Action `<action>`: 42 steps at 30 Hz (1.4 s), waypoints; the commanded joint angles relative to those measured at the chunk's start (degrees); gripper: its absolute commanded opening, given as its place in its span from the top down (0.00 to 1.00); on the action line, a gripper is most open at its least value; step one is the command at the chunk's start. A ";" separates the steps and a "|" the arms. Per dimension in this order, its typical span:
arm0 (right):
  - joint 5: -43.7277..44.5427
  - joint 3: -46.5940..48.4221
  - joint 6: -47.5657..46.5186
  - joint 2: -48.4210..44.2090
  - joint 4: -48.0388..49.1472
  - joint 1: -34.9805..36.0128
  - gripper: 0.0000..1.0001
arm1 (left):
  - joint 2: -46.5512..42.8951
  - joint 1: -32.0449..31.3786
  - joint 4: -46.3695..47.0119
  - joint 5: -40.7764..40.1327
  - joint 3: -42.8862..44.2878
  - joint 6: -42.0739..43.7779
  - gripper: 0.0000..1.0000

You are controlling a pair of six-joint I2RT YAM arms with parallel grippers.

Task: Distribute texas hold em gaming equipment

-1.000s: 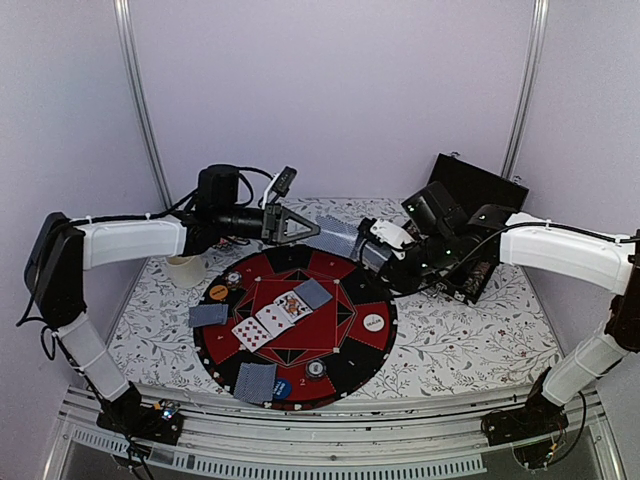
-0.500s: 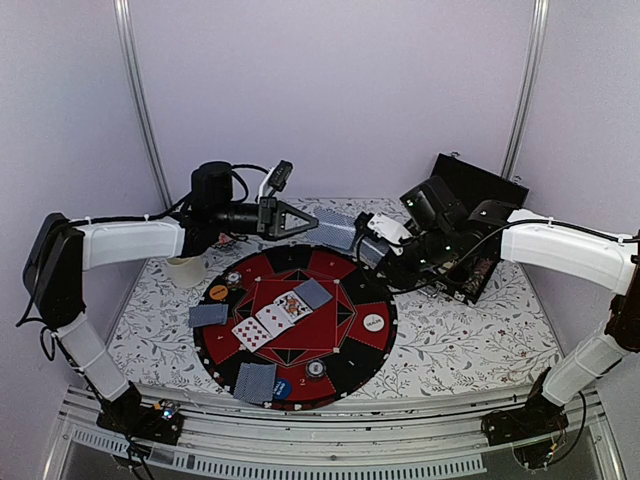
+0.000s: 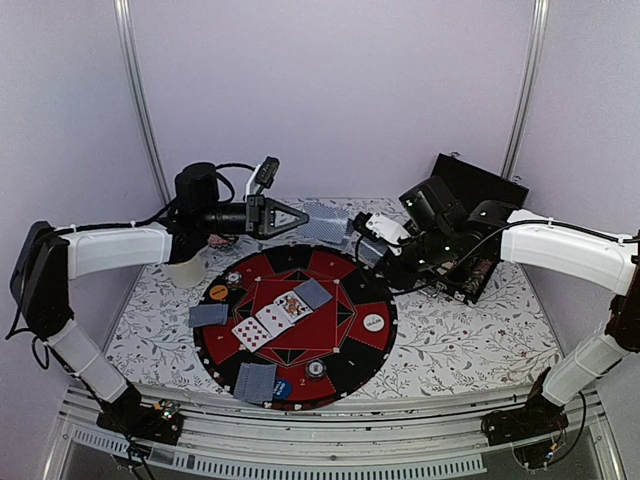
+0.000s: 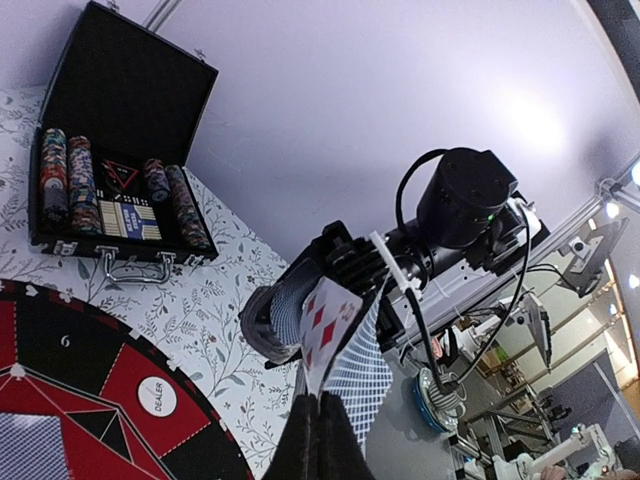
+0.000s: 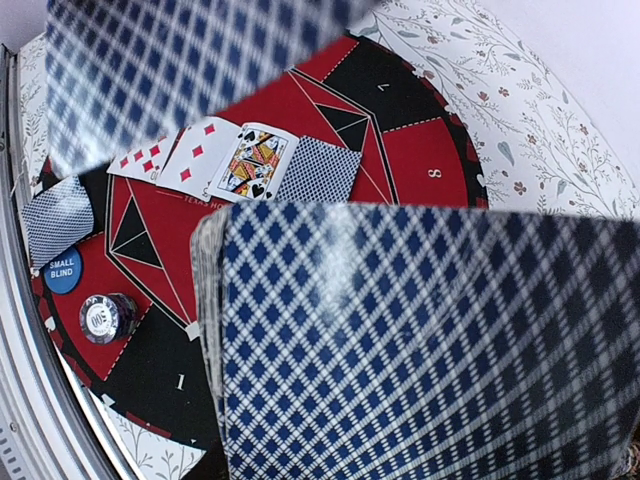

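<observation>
My left gripper (image 3: pixel 303 216) (image 4: pixel 320 408) is shut on the bottom edge of two playing cards (image 4: pixel 338 330), one showing red diamonds, the other its blue checked back. It hovers over the round mat's (image 3: pixel 345 345) far edge. Just to its right, my right gripper (image 3: pixel 375 245) is shut on the deck of cards (image 5: pixel 420 340) (image 4: pixel 268 318). On the mat lie face-up cards (image 3: pixel 268 322), face-down cards (image 3: pixel 313 293) (image 3: pixel 208 315) (image 3: pixel 255 381), an orange disc (image 3: pixel 218 292), a white dealer disc (image 3: pixel 373 322), a blue disc (image 5: pixel 62 272) and a striped chip (image 3: pixel 316 368).
An open black case (image 4: pixel 120 190) with rows of chips stands at the back right, behind my right arm. A white cup (image 3: pixel 185 270) sits left of the mat, under my left arm. The flowered tablecloth (image 3: pixel 470 345) surrounds the mat.
My left gripper has drawn back to the left and slightly up with its cards, away from the deck. The right gripper has barely moved.
</observation>
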 commanded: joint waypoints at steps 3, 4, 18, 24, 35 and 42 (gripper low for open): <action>-1.72 1.87 -0.11 -2.37 1.66 0.35 0.60 | 3.44 -1.20 11.44 1.64 -2.62 -8.09 1.00; -1.76 1.89 -0.04 -2.43 1.69 0.31 0.61 | 4.14 -1.49 13.41 2.00 -2.74 -9.38 1.00; -1.93 2.46 -0.28 -2.54 1.32 0.27 0.60 | 6.43 -3.49 12.23 1.79 -0.98 -8.72 1.00; -1.53 3.74 -0.71 -1.11 -0.11 0.40 0.60 | 5.46 -4.85 -9.20 -3.16 5.99 5.53 1.00; -2.41 4.55 -1.01 -0.17 0.00 0.95 0.60 | 6.34 -7.43 -27.13 -10.98 13.42 18.62 1.00; -0.87 5.41 -0.98 1.60 -0.69 1.77 0.60 | 7.64 -10.03 -35.63 -15.87 19.55 25.02 1.00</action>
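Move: The left hand still pinches a card. The deck it goes for is held in the right gripper, about 11 cm to the left hand's right, 1 cm nearer the base and 9 cm lower. On the table some 29 cm below the left hand, the dealer button lies roughly 15 cm right and 2 cm back, the face-down board card about 6 cm ahead and 1 cm right. For the right hand, the deck is right at its fingers. The left hand carries its card about 5 cm right and 2 down towards the deck, which rises 2. ##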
